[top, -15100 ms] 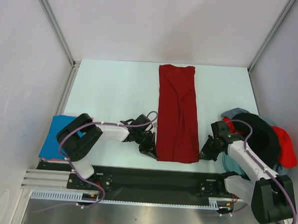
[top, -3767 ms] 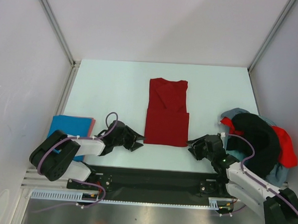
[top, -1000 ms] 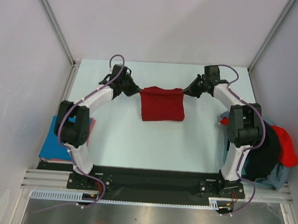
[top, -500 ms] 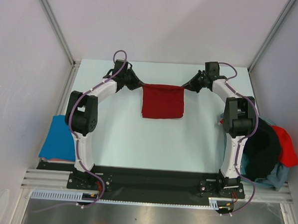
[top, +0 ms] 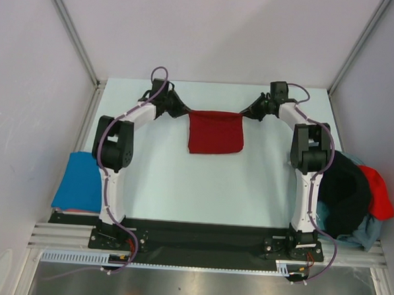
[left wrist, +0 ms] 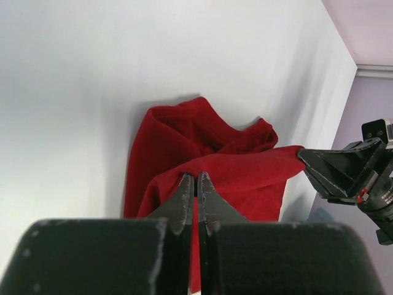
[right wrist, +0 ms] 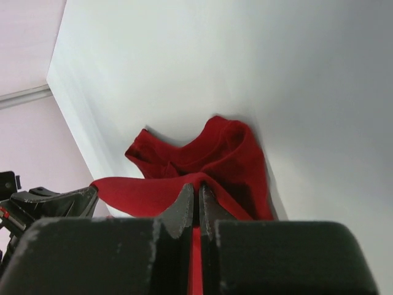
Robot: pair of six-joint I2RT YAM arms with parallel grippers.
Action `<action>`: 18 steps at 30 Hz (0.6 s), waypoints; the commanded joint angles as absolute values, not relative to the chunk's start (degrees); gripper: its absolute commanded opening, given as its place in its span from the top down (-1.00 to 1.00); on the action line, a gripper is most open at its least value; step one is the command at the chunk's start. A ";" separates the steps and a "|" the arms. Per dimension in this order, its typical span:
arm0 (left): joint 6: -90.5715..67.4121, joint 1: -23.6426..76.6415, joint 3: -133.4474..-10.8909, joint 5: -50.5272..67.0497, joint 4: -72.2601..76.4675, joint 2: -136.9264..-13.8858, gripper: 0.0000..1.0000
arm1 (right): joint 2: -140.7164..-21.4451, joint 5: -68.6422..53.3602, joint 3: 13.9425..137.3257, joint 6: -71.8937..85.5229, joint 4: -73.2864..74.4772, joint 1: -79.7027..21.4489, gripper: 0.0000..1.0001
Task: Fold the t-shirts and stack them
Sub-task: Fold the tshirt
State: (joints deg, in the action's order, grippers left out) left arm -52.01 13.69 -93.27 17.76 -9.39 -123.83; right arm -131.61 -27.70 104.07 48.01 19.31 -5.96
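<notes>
A dark red t-shirt (top: 215, 133) hangs folded between my two grippers over the far middle of the table, its top edge stretched taut and its lower part draping down. My left gripper (top: 185, 112) is shut on the shirt's top left corner, with red cloth (left wrist: 202, 166) pinched between the fingers. On the opposite corner my right gripper (top: 245, 114) is shut too, with the same cloth (right wrist: 206, 163) caught in its fingers. A folded bright blue t-shirt (top: 76, 187) lies at the near left. A heap of black, bright red and grey-blue t-shirts (top: 353, 189) sits at the right.
The white table (top: 149, 178) is walled by pale panels at the back and both sides. Both arms reach far forward, elbows raised over the table's sides. A black rail (top: 199, 237) runs along the near edge by the arm bases.
Both grippers have carried the red shirt slightly farther back and up. The arms have stretched out more, and the cloth hangs a little shorter.
</notes>
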 commanded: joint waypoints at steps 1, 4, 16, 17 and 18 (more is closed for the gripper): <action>-51.86 12.39 -98.17 18.20 -7.56 -125.59 0.96 | -133.06 -27.33 108.45 47.90 18.72 -4.49 0.91; -50.64 12.48 -102.90 14.70 -13.34 -127.35 0.82 | -134.64 -27.42 112.13 47.81 20.64 -4.05 0.70; -39.29 15.46 -102.40 12.73 -21.10 -119.09 0.29 | -128.94 -28.99 112.60 43.23 24.03 -4.39 0.14; -39.72 15.99 -101.78 16.31 -18.57 -119.00 0.31 | -128.07 -30.40 111.02 44.20 21.56 -4.92 0.15; -41.03 16.43 -99.52 18.35 -16.11 -119.44 0.31 | -127.97 -32.93 107.96 45.43 16.40 -6.31 0.16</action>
State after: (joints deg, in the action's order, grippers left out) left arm -42.41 13.98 -102.56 11.94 -20.40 -121.84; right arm -132.42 -26.87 112.16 43.88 25.10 -2.37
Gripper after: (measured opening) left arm 0.348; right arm 0.424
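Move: Both hands still pinch the doubled-over edge of the red t-shirt just above the table, about 15 cm apart, the right gripper to the left one's right. The far edge of the shirt's lower layers, which this edge goes over, has its middle some 2 cm ahead, 3 cm below and 8 cm to the left hand's right. From the right hand it is 2 cm ahead, 3 cm below and 7 cm to the left. The folded body has its middle about 9 cm back from either hand, midway between them. Both hands carry the pinched edge of the t-shirt another 2 cm or so forward, over the far edge of its lower layers, while the fingers begin to open early and go on to a bit under half open, letting go of the two corners. The hands then part outward and rise clear, the left gripper going a few centimetres left with its left side tipping up some 10 degrees and ending about 4.5 cm higher, the right going about 4 cm right and 3 cm up, and both ease slightly back at the end. ##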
